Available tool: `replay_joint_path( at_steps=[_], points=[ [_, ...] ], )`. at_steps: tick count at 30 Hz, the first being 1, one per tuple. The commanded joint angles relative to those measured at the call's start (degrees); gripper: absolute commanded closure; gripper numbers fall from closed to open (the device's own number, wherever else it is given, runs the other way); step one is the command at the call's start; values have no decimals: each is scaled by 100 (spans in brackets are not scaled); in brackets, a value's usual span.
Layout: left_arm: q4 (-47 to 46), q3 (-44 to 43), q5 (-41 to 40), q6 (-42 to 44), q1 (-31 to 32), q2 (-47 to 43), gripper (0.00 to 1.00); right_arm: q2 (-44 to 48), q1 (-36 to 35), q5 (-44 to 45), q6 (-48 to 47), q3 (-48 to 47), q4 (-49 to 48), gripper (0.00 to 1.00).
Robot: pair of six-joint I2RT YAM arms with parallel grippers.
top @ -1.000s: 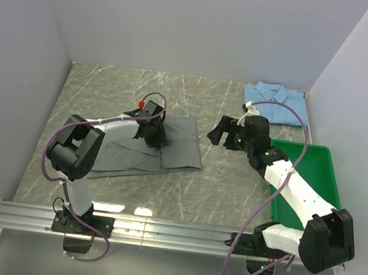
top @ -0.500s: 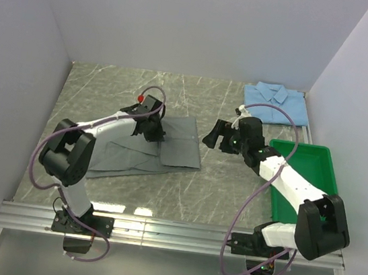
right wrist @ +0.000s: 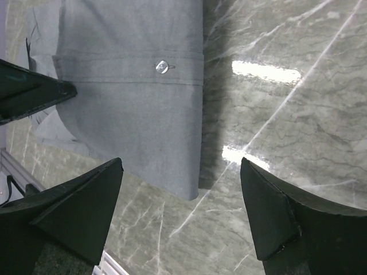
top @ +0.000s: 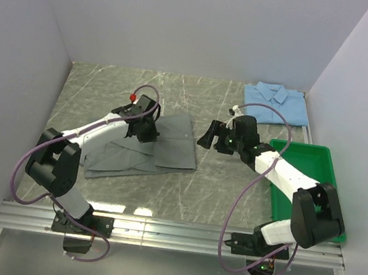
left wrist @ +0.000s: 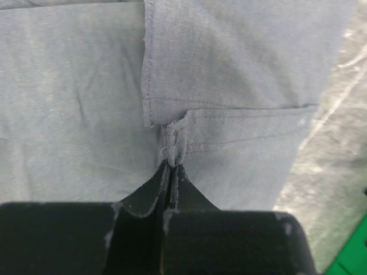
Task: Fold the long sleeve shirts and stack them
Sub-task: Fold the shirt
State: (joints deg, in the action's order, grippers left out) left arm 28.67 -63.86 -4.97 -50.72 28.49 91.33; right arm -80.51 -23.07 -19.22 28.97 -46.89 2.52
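Observation:
The grey long sleeve shirt [top: 176, 146] lies partly folded on the marble table, left of centre. My left gripper [top: 145, 131] is raised over its upper middle. In the left wrist view that gripper [left wrist: 172, 166] is shut on a small pinch of the grey cloth [left wrist: 229, 69] at a seam. My right gripper [top: 206, 135] hovers open just off the shirt's right edge. In the right wrist view its jaws [right wrist: 182, 172] stand wide over the shirt's corner [right wrist: 132, 103] and bare table, holding nothing. The light blue shirt [top: 277, 102] lies folded at the back right.
A green tray [top: 321, 176] sits at the right under the right arm. White walls close in the left, back and right sides. A metal rail [top: 171, 234] runs along the near edge by the arm bases.
The left gripper has shut on the grey shirt and moved left and back, shifting the cloth with it. The right gripper has moved left toward the shirt's right edge.

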Motion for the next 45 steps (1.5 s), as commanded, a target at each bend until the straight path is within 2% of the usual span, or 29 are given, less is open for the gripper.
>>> replay_joint_path(
  at_steps=[1,15,21,24,27,34,36,39,40,43,45],
  points=[
    [253,49,-407,1,7,-203,99,-61,-136,-90,-5,-320,-244,11],
    [350,224,-1199,238,-142,-10,99,-377,-417,-195,56,-496,-244,12],
    [8,611,-1243,177,-177,191,99,-544,-575,-547,398,-628,-735,15],
    [-27,673,-1278,185,-186,342,99,-843,-733,-994,688,-689,-1104,18],
    [-97,751,-1304,185,-230,412,99,-1212,-927,-1303,925,-725,-1543,26],
    [-212,910,-1261,168,-370,412,99,-2310,-1129,-2304,1392,-795,-2036,58],
    [-247,962,-1234,159,-423,412,99,-2697,-1156,-2620,1392,-900,-1932,68],
    [-291,1041,-1129,98,-528,456,99,-3110,-1147,-2841,1462,-935,-1879,77],
    [-317,1085,-1094,71,-555,473,100,-3198,-1121,-2824,1436,-970,-1609,87],
    [-370,1261,-979,1,-713,482,100,-3445,-1016,-2833,1427,-936,-1369,92],
    [-405,1323,-883,-61,-853,456,99,-3515,-832,-2885,1541,-726,-1543,96]
  ],
)
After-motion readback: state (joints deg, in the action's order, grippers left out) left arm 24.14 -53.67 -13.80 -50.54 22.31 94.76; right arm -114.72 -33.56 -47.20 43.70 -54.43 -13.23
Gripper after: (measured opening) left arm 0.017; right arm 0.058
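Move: My left hand already holds a pinched edge of the gray shirt, some 8 cm above the shirt body; the spot it is bound for lies about 8 cm to its left and 7 cm below. The shirt's near right corner is roughly 6 cm back, 16 cm right and 8 cm below. From my open right hand that corner lies about 6 cm back, 4 cm left and 10 cm down, the pinched edge 19 cm left, level ahead and 3 cm lower, and the folded blue shirt 30 cm ahead, 24 cm right and 10 cm lower. Keeping the edge pinched, my left hand draws the cloth about 8 cm left and sinks some 7 cm onto the shirt body. My open right hand follows left, slowly at first, then sweeps over the near right corner and dives down and back, tipping its fingers about 30 degrees downward, and shuts on the near edge just left of that corner. ##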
